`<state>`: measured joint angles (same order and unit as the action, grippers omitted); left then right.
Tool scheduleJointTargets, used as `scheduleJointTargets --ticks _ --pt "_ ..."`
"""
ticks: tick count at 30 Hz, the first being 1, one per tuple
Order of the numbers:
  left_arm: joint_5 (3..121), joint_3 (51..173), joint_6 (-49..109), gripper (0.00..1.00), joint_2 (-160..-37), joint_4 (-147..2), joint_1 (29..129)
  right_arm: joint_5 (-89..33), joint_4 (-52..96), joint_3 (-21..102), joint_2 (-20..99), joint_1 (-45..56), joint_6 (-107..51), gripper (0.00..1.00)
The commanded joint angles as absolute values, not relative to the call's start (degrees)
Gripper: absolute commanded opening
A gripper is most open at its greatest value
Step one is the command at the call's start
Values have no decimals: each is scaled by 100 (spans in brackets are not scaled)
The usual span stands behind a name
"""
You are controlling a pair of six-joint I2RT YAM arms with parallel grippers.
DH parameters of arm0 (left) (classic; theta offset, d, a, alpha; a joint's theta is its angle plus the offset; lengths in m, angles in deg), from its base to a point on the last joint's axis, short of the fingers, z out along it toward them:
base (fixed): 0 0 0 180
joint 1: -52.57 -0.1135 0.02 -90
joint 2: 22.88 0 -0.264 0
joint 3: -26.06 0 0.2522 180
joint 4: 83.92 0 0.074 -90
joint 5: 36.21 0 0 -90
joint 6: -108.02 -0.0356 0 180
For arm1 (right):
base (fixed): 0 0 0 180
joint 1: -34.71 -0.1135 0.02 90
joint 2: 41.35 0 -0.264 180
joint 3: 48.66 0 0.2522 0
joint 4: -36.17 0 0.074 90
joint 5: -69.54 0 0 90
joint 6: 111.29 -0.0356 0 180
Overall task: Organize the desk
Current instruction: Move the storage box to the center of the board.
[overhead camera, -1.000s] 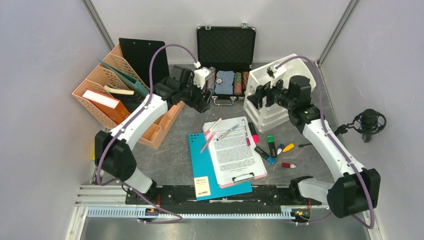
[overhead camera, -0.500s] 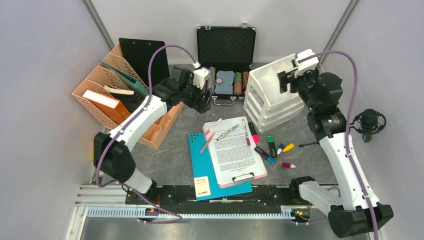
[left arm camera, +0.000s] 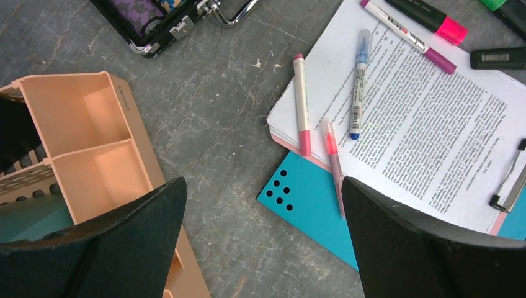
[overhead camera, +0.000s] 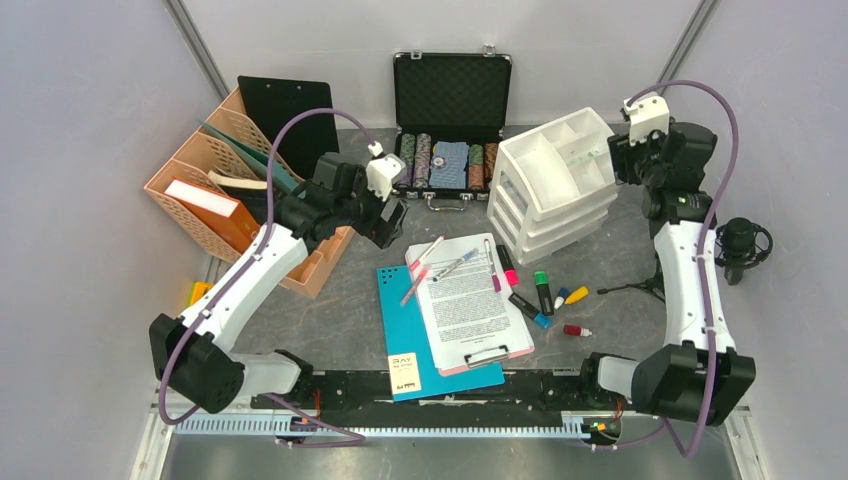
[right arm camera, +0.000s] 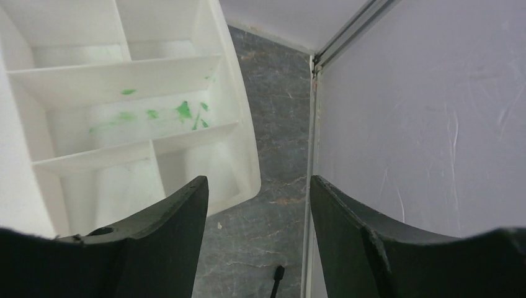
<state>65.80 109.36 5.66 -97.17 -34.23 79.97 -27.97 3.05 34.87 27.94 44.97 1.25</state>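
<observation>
The desk (overhead camera: 350, 300) is dark grey with a stone-like mottle. On it lie a clipboard with a printed sheet (overhead camera: 470, 300), a teal folder (overhead camera: 410, 345), pens on the sheet (left arm camera: 301, 105) and loose markers (overhead camera: 540, 290). My left gripper (overhead camera: 390, 225) hangs open above bare desk (left arm camera: 211, 112), between the orange organizer (left arm camera: 93, 143) and the folder's corner (left arm camera: 310, 205), holding nothing. My right gripper (overhead camera: 628, 160) is open and empty too. It is raised at the back right, beside the white drawer unit (right arm camera: 124, 99) and close to the wall (right arm camera: 422, 112).
An open black case of poker chips (overhead camera: 450, 120) stands at the back middle. The orange file organizer (overhead camera: 230, 190) holds books and a black clipboard at the left. A microphone on a small stand (overhead camera: 740, 245) sits by the right wall.
My right arm swung from the drawer unit's front-left to the back right corner, and its jaws narrowed a little. My left arm drew back toward the near left.
</observation>
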Motion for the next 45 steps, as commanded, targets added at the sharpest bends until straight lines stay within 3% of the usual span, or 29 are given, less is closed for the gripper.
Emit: scheduleJointTargets --ticks 1,19,28,37,45 --pt "6489 10820 285 100 -9549 -3526 8017 -3045 159 3977 3130 4627 452 66" --pt "6376 10804 240 100 -9565 -3535 8017 -3340 107 4194 4198 4742 661 55" --pt "6262 10688 185 100 -9516 -3535 8018 -3410 162 3882 4105 4914 531 34" --pt "6336 10678 174 100 -9570 -3578 8017 -3335 160 3221 3508 5133 369 1" --pt "6474 10723 242 100 -9646 -3614 8017 -2666 394 2661 3051 5275 -23 0"
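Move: The white storage box is aimed at by the right hand: its middle lies about 8 cm to the left, 4 cm ahead and some 19 cm below, with its right rim below the fingers. On the table some 30 cm under the hand, the poker case is roughly 31 cm left and 16 cm ahead, the green marker about 9 cm left and 14 cm back. From the idle left hand the box is some 33 cm right, 9 cm ahead and 10 cm lower. Down some 7 cm and forward about 4 cm, the right hand sinks onto the storage box's right rim, its fingers tipping down about 10 degrees and closing from well open until they pinch the wall. Keeping that height, it then pulls back roughly 4 cm and a little to the right, drawing the rim along. ##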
